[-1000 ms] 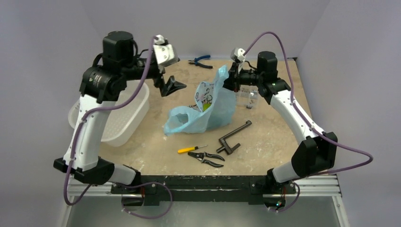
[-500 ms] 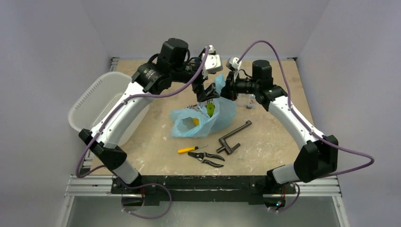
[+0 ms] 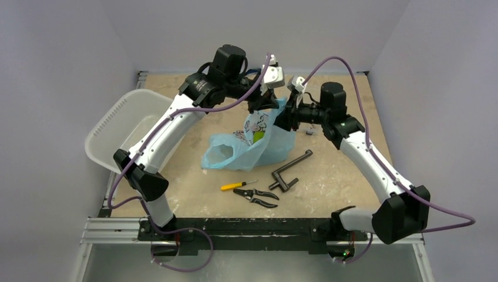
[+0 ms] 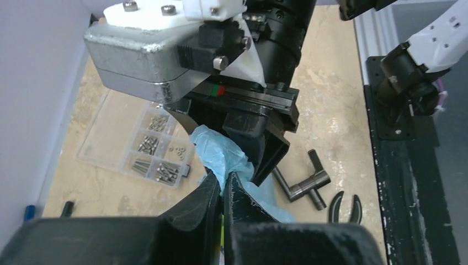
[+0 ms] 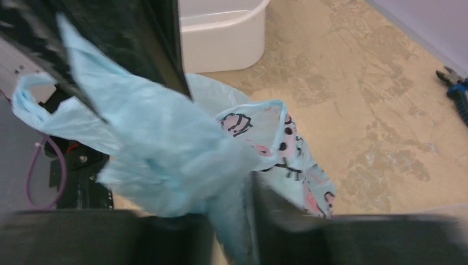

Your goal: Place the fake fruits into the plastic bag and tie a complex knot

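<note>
The light-blue plastic bag (image 3: 246,147) stands in the middle of the table with its top pulled up and its mouth sagging open to the left. Through the film, one green piece of the fake fruits (image 3: 259,136) shows inside; the others are hidden. My left gripper (image 3: 262,107) is shut on the bag's upper edge (image 4: 218,157), the film pinched between its fingertips. Right beside it, my right gripper (image 3: 286,117) holds a bunched strip of the same film (image 5: 165,143) between its jaws. No knot is in view.
A white perforated tub (image 3: 117,126) stands at the left edge. In front of the bag lie a dark T-handle tool (image 3: 290,170), a yellow screwdriver (image 3: 238,185) and black pliers (image 3: 256,197). A clear compartment box (image 4: 141,146) sits behind the bag, and blue pliers (image 5: 455,91) lie near the back.
My left arm swung from over the tub to the bag, and its open gripper shut on the bag's top edge. The bag's top stayed at about the same height. The right gripper stayed on the film.
</note>
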Tool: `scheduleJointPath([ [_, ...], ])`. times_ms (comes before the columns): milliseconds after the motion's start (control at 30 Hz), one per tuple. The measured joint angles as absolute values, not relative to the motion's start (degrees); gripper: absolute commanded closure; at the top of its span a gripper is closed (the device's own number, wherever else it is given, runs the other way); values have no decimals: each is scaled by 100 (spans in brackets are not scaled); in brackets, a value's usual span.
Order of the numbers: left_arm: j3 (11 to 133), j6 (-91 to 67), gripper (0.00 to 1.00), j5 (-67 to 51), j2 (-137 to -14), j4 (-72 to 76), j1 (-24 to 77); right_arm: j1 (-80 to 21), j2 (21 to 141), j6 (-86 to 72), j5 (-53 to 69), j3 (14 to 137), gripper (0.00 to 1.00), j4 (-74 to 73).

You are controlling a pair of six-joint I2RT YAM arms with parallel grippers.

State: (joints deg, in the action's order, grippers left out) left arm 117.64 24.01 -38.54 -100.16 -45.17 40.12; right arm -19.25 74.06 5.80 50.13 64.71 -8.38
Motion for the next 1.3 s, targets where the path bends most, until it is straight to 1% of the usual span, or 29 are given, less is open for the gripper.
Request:
scheduleJointPath([
  [33, 11775, 2390, 100, -3938, -10016, -4530, 4005, -1925, 7371, 552, 4993, 6423, 42, -810],
  [67, 11786, 2353, 100, -4049, -10016, -4536, 3981, -1922, 7323, 519, 4971, 6370, 32, -803],
  [133, 11797, 2237, 100, -4244, -10014, -4528, 3922, -1925, 7150, 480, 4877, 6200, 19, -735],
  [200, 11837, 2132, 100, -4364, -10014, -4539, 3817, -1922, 6785, 421, 4718, 5859, 10, -607],
  [300, 12053, 1964, 100, -4499, -10031, -4584, 3651, -1922, 5972, 237, 4399, 5159, 1, -183],
  [400, 12449, 1774, 100, -4674, -10092, -4615, 3535, -1925, 5205, 16, 4117, 4595, 1, 427],
  [500, 12650, 1573, 100, -4860, -10123, -4584, 3533, -1925, 5030, -176, 3944, 4501, 1, 1070],
  [600, 12676, 1391, 100, -4954, -10149, -4556, 3542, -1929, 5164, -283, 3789, 4497, 1, 1767],
  [1000, 12440, 1151, 100, -4947, -10243, -4372, 3642, -2141, 6361, -947, 3577, 4368, 1, 3854],
  [1167, 12383, 1160, 100, -4939, -10245, -4368, 3688, -2471, 6672, -961, 3802, 4368, 1, 4342],
  [1300, 12376, 1258, 100, -4943, -10245, -4324, 3728, -2512, 6598, -711, 4001, 4368, 1, 4104],
])
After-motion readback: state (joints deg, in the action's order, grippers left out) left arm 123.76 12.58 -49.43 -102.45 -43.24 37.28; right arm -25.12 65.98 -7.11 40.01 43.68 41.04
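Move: The left fingers have the bag's bunched top; its neck drops into the right fingers, roughly 7 cm below and nearly level across, so the neck's middle lies about 4 cm under the left hand and 3 cm above the right. From the right hand, the green fruit is some 22 cm down, 2 cm back and 3 cm left; the parts box lies about 27 cm down, 5 cm ahead and 12 cm right. The right hand opens wide and lets go of the bag's neck, backing off about 5 cm and somewhat right, then rising some 6 cm, going forward again and finally left, its fingertips tilting up about 20 degrees and the jaws rolling until they stand open astride the neck just under the left fingers. The left hand keeps its pinch on the bunched top throughout, lifting it about 6 cm and then easing down a couple while tilting some 10 degrees. ##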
